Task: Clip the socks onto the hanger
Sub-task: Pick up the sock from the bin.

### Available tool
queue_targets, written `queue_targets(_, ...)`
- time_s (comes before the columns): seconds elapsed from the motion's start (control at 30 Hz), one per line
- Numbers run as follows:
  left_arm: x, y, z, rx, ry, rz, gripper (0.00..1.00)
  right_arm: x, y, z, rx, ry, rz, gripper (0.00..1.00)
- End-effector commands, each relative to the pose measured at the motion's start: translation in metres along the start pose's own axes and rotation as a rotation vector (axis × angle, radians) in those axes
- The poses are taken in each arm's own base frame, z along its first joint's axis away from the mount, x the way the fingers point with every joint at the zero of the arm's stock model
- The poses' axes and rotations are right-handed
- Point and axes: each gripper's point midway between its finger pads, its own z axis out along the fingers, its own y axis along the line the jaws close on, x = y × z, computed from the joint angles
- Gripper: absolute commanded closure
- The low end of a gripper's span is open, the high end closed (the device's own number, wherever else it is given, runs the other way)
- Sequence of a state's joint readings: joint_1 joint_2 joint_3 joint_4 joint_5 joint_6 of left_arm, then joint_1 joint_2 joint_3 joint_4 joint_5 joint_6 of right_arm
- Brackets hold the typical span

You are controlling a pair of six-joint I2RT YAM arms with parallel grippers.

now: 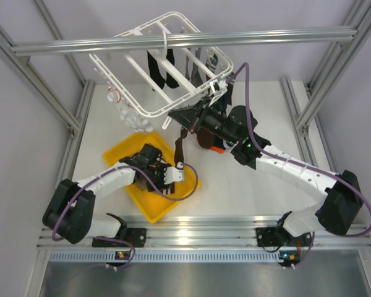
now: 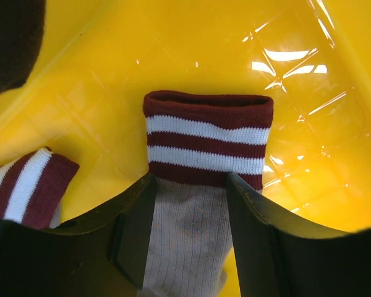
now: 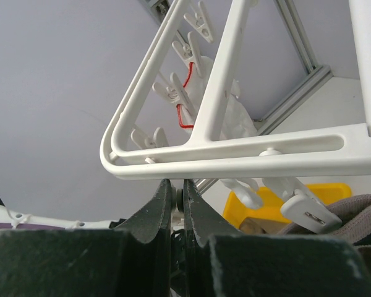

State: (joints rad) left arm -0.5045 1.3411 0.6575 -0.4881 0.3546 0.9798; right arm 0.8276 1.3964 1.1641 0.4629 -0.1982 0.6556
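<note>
A beige sock with a maroon-and-white striped cuff (image 2: 207, 133) lies flat in the yellow tray (image 2: 99, 93). My left gripper (image 2: 190, 182) is open, one finger along each side of it. The same gripper (image 1: 173, 173) shows low over the tray in the top view. The white hanger (image 1: 167, 62) hangs tilted from the top bar, with dark socks (image 1: 164, 71) clipped inside it. My right gripper (image 1: 172, 115) is at the hanger's near edge. Its jaws (image 3: 175, 182) are shut on the edge of the frame (image 3: 235, 158). A dark brown sock (image 1: 180, 147) dangles below it.
A second striped sock (image 2: 25, 182) and a dark one (image 2: 9, 37) also lie in the tray. A black sock with orange trim (image 1: 211, 143) rests on the table under the right arm. White clips (image 3: 303, 207) dangle from the frame. Aluminium posts and a crossbar (image 1: 179, 40) ring the workspace.
</note>
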Motion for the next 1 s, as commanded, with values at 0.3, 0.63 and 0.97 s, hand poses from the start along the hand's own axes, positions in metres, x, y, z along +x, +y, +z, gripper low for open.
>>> queue_targets(0.3, -0.02, -0.018, -0.016, 0.078, -0.063, -0.021, 1.0, -0.037, -0.012, -0.002, 0.054, -0.117, -0.045, 1.0)
queue_targets(0.63, -0.087, 0.002, -0.123, -0.282, -0.365, -0.06, 1.0, -0.04, -0.01, -0.001, 0.048, -0.127, -0.037, 1.0)
queue_targets(0.97, -0.11, 0.045, -0.194, -0.576, -0.471, -0.261, 1.0, -0.047, -0.005, 0.001, 0.042, -0.139, -0.036, 1.0)
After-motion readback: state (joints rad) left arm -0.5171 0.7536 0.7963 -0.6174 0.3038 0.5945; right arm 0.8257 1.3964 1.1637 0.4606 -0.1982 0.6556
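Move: The striped sock lies flat in the bin right under the left hand, whose open fingers straddle it just below the maroon-and-white cuff; its middle is about 3 cm to the hand's left and 2 cm below. A second striped sock lies some 12 cm ahead and 5 cm left; the hanging brown sock is about 13 cm ahead, 9 cm right and 12 cm higher. From the right hand, the striped sock is roughly 8 cm back, 7 cm left and 38 cm below. The left fingers close on the sock just under its striped cuff and pinch the knit fully together while the hand stays low in the bin. With that grip kept, the hand rises nearly straight up, about 18 cm, faster once it is clear, while the wrist tilts some 30 degrees so the fingertips swing outward to the right and a little forward. ##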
